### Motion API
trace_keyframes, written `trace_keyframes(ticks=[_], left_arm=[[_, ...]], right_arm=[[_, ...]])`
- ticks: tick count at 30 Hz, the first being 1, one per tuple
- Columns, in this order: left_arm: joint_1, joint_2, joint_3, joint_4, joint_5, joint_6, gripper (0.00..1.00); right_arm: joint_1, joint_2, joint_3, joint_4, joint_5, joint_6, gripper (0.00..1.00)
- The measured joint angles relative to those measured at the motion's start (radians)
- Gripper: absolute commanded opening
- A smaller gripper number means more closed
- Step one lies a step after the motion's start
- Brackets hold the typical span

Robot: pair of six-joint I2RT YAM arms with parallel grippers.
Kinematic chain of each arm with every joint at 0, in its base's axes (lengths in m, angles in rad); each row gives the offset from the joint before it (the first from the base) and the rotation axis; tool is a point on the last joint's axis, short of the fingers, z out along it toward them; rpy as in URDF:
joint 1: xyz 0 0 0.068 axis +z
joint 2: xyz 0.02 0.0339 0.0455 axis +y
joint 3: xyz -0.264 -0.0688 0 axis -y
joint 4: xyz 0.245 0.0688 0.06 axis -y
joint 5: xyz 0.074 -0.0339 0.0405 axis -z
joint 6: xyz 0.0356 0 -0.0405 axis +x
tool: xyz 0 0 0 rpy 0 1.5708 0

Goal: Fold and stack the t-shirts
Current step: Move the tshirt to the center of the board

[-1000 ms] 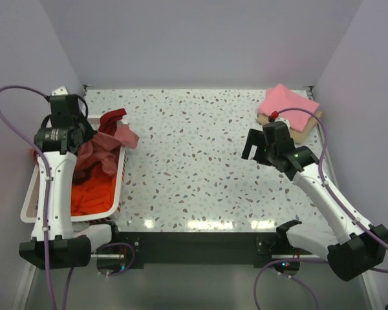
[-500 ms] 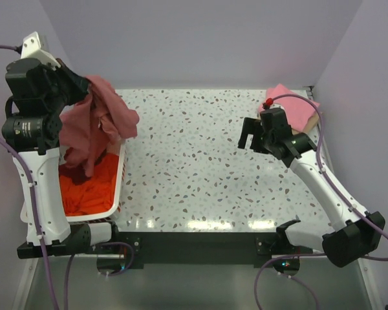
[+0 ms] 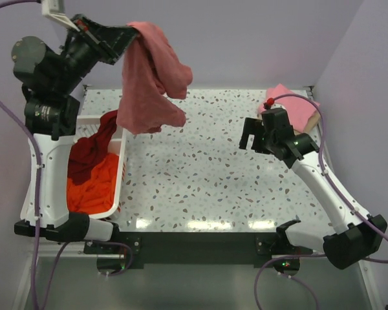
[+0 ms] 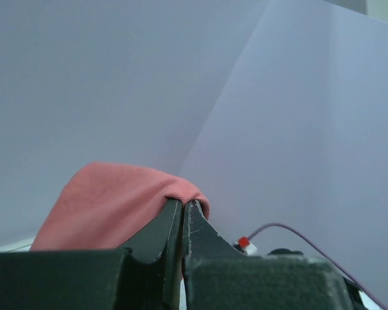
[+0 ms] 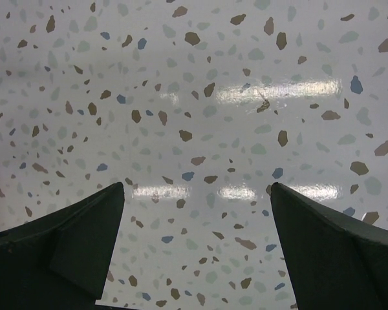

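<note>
My left gripper (image 3: 126, 33) is raised high at the back left and is shut on a dusty rose-red t-shirt (image 3: 149, 81), which hangs down in loose folds above the table. In the left wrist view the same rose-red t-shirt (image 4: 110, 210) drapes over the closed left gripper (image 4: 183, 203). A dark maroon t-shirt (image 3: 90, 152) and an orange t-shirt (image 3: 90, 187) lie in the white basket (image 3: 119, 187). A bright pink folded t-shirt (image 3: 297, 110) lies at the back right corner. My right gripper (image 3: 249, 139) hovers open over bare table, and the right wrist view shows nothing between the right gripper (image 5: 197, 194) fingers.
The white slatted basket stands at the left edge of the speckled table (image 3: 194, 174). Purple walls close in the back and both sides. A tan folded t-shirt lies under the pink shirt. Cables loop around both arms.
My left arm has lifted the rose-red shirt out of the basket, up and rightward, so it now hangs free. The right arm shifted slightly toward the back and stays open.
</note>
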Motion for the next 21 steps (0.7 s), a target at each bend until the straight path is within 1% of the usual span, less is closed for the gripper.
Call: trace_keyframes(ticks=[3, 6, 8, 10, 11, 12, 13, 15, 16, 19, 21], left_arm=[[-0.171, 0.031, -0.019, 0.041, -0.006, 0.002, 0.0], [-0.31, 0.05, -0.091, 0.044, -0.016, 0.013, 0.0], [-0.374, 0.06, -0.158, 0.042, -0.027, 0.027, 0.04], [-0.425, 0.062, -0.259, 0.032, -0.043, 0.048, 0.09], [-0.44, 0.062, -0.317, 0.026, -0.056, 0.061, 0.23], [-0.448, 0.063, -0.369, 0.008, -0.079, 0.079, 0.25], [-0.452, 0.07, -0.417, -0.017, -0.117, 0.091, 0.4], [-0.452, 0.096, -0.472, -0.071, -0.198, 0.119, 0.6], [-0.451, 0.121, -0.484, -0.109, -0.249, 0.138, 0.73], [-0.451, 0.206, -0.489, -0.19, -0.355, 0.177, 0.84], [-0.46, 0.249, -0.497, -0.233, -0.405, 0.198, 0.85]], right_arm=[[0.0, -0.021, 0.0, -0.014, 0.021, 0.0, 0.99], [0.0, -0.045, 0.0, -0.035, 0.052, 0.001, 0.99], [0.0, -0.063, 0.0, -0.054, 0.079, 0.001, 0.99], [0.0, -0.088, -0.006, -0.066, 0.11, 0.002, 0.99], [0.0, -0.105, -0.013, -0.07, 0.127, 0.002, 0.99], [0.0, -0.124, -0.023, -0.074, 0.137, 0.002, 0.99], [0.0, -0.146, -0.035, -0.079, 0.15, 0.002, 0.99], [0.0, -0.177, -0.06, -0.092, 0.159, 0.002, 0.99], [0.0, -0.189, -0.074, -0.099, 0.16, 0.002, 0.99], [0.0, -0.193, -0.121, -0.109, 0.148, 0.001, 0.98], [0.0, -0.18, -0.157, -0.109, 0.124, 0.001, 0.97]])
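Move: The salmon t-shirt hangs from the left fingers, high in the air. The centre of the board, where it is going, lies about 60 cm below that hand, some 22 cm to its right and 3 cm back. The white basket's middle is roughly 27 cm to the hand's left, 4 cm back and 56 cm down; the pink folded stack is about 18 cm ahead, 55 cm right and 60 cm down. From the right hand, the board's centre lies level ahead, some 13 cm left and 21 cm below. The already pinched t-shirt is swung right about 16 cm, then the left hand dives towards the board, some 37 cm down in all and a little forward. During the dive its fingers open wide and let go of the shirt, tipping from slightly upward to clearly downward, about 55 degrees. The right hand, open and empty, draws back and right about 5 cm each, rising slightly before sinking. ##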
